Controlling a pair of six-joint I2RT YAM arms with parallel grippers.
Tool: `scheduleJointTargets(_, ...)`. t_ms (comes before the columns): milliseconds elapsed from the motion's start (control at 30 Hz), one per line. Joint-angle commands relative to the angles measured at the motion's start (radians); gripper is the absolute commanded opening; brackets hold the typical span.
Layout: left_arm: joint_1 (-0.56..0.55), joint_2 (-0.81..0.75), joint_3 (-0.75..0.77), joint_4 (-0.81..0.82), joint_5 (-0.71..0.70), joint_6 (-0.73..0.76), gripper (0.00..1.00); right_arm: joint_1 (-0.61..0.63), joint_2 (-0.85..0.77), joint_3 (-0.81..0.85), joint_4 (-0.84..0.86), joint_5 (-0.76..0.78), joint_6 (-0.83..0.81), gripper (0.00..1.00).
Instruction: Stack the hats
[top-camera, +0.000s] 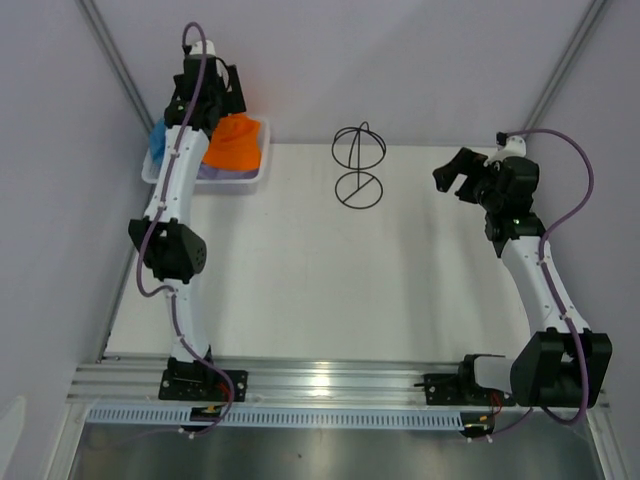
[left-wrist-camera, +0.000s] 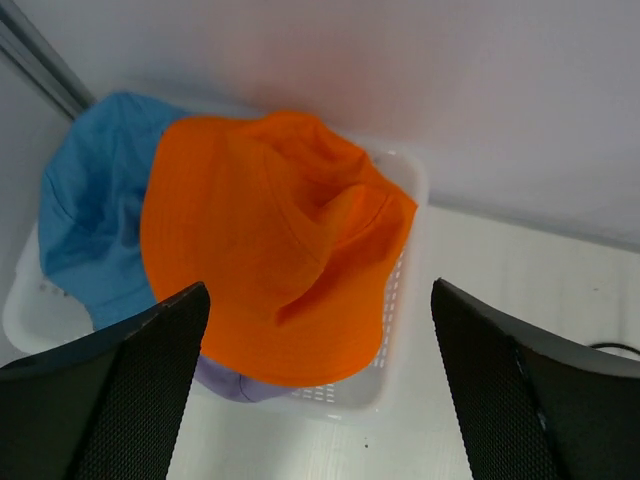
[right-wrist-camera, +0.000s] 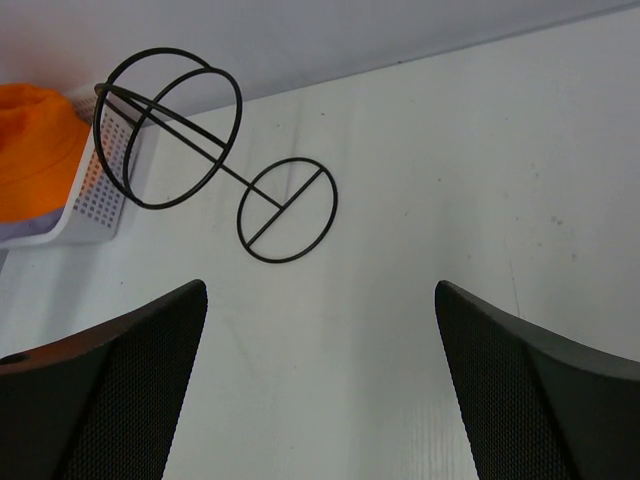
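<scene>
Three hats lie piled in a white mesh basket (top-camera: 252, 183) at the table's back left. The orange hat (left-wrist-camera: 265, 240) is on top, crumpled, and shows in the top view (top-camera: 236, 143) and at the left edge of the right wrist view (right-wrist-camera: 30, 150). A blue hat (left-wrist-camera: 95, 210) lies to its left, and a lavender hat (left-wrist-camera: 225, 380) peeks out underneath. My left gripper (left-wrist-camera: 318, 295) hovers open above the orange hat with nothing between its fingers, high over the basket (top-camera: 222, 100). My right gripper (top-camera: 455, 172) hangs open and empty over the table's back right (right-wrist-camera: 320, 290).
A thin black wire stand (top-camera: 358, 165) is at the back middle of the table, between the basket and my right gripper (right-wrist-camera: 210, 170). The white basket's wall (left-wrist-camera: 400, 300) sits close to the left and back walls.
</scene>
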Motion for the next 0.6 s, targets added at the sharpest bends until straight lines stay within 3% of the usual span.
scheduleJointTargets(0, 0.007, 0.024, -0.064, 0.111, -0.081, -0.004, 0.96, 0.006, 0.029, 0.045, 0.045, 0.040, -0.020, 1.00)
scheduleJointTargets(133, 0.007, 0.136, 0.029, 0.137, -0.096, -0.008, 0.96, 0.011, 0.078, 0.057, 0.049, 0.029, -0.023, 1.00)
scheduleJointTargets(333, 0.015, 0.170, -0.021, 0.266, -0.179, 0.006, 0.94, 0.097, 0.156, 0.112, -0.015, 0.088, -0.088, 1.00)
scheduleJointTargets(567, 0.024, 0.142, -0.070, 0.253, -0.175, -0.009, 0.97, 0.130, 0.211, 0.106, 0.208, -0.008, 0.013, 1.00)
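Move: The orange hat lies in the white bin about 12 cm ahead of the left hand, some 4 cm to its left and 26 cm below; the blue hat beside it is 14 cm ahead and 19 cm left of that hand. The right hand has the wire stand about 19 cm ahead and 18 cm to its left, its middle 15 cm lower, and the orange hat some 30 cm ahead, 60 cm left and 20 cm below. Down and forward, the open left hand sinks about 9 cm and reaches some 6 cm out towards the orange hat, dropping first, then levelling off with a small drift left and a slight counter-clockwise turn. The open right hand eases left, down and forward by 3 to 4 cm each way towards the wire stand. Neither touches anything. ##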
